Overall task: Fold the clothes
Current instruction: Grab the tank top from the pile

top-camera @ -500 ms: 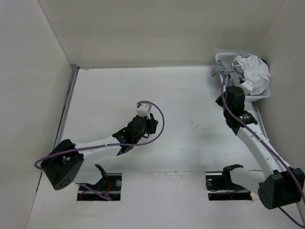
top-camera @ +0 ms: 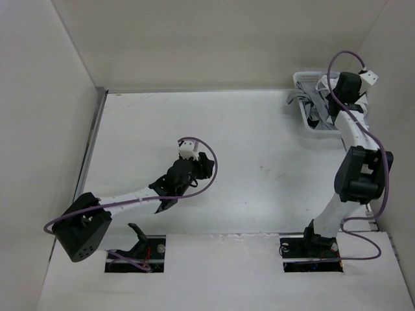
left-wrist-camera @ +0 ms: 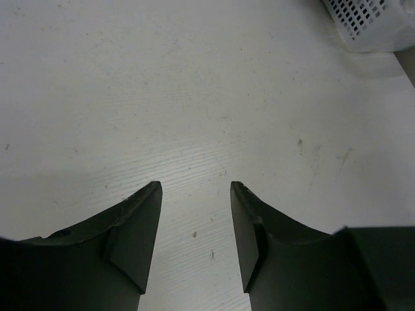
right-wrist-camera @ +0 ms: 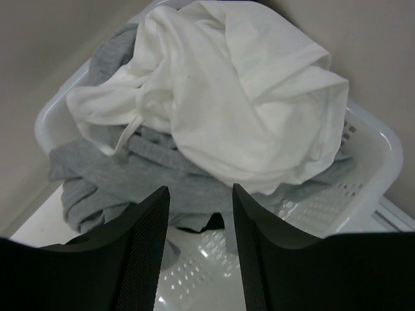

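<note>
The clothes [right-wrist-camera: 240, 97], a crumpled white garment, lie heaped on grey fabric [right-wrist-camera: 110, 175] inside the white slatted basket [right-wrist-camera: 382, 162]. My right gripper [right-wrist-camera: 200, 189] hangs open just above the basket's near part, with nothing between its fingers and the garment just beyond the tips. In the top view the raised right arm covers the white garment. My left gripper [left-wrist-camera: 194, 184] is open over bare table at mid-left, holding nothing. From above, the left gripper [top-camera: 206, 162] is far from the basket [top-camera: 305, 81].
The basket stands in the far right corner against the walls, and its corner [left-wrist-camera: 369, 23] shows at the upper right of the left wrist view. White walls enclose the table [top-camera: 259, 142] on three sides. Two arm cradles [top-camera: 137, 238] sit at the near edge.
The right arm has swung upright and its gripper now sits over the basket, hiding the white garment from above. The left arm has shifted slightly left.
</note>
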Motion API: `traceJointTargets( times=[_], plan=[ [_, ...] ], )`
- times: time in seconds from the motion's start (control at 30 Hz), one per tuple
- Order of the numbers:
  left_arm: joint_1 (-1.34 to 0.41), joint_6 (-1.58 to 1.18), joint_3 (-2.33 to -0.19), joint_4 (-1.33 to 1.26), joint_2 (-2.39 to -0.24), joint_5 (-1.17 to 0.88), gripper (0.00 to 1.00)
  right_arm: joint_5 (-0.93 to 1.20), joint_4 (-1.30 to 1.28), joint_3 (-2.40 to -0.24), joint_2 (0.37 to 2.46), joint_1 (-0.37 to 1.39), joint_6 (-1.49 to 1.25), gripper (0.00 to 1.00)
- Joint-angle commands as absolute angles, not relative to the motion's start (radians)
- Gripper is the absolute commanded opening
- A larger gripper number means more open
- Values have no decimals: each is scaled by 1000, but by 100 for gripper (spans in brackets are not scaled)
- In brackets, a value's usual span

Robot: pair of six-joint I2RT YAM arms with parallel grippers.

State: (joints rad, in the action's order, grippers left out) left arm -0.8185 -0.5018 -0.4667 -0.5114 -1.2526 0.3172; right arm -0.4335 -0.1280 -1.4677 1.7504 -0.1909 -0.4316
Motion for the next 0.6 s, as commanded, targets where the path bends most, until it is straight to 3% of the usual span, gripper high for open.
traceJointTargets(
  times=[0.0,0.57],
  plan=[
    [-812,-520,-454,-595,-1256,310,46,-407,-132,-1594,1830,-214,-374,49],
    [-811,-537,-463,-646,-1327,278,46,-209,-98,-1778,2036,-274,-385,48]
  ],
)
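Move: The white tank top lies in the basket, its middle some 8 cm ahead of the right hand, 6 cm to its right and about 9 cm below. The gray clothes are bunched under and beside it, around 9 cm ahead and 6 cm left of the hand, 10 cm down; the white basket's middle is roughly 9 cm straight ahead and 15 cm below. From the left hand the tank top is about 30 cm ahead and 55 cm right, near its own height. Forward and down at first, with some drift to the right, the right hand eases in over the basket towards the white tank top, then slows and levels off, creeping on forward; about 6 cm forward and 4 cm down in all. The fingers stay half open and the wrist turns only about 5 degrees counter-clockwise; contact with the cloth can't be made out. ##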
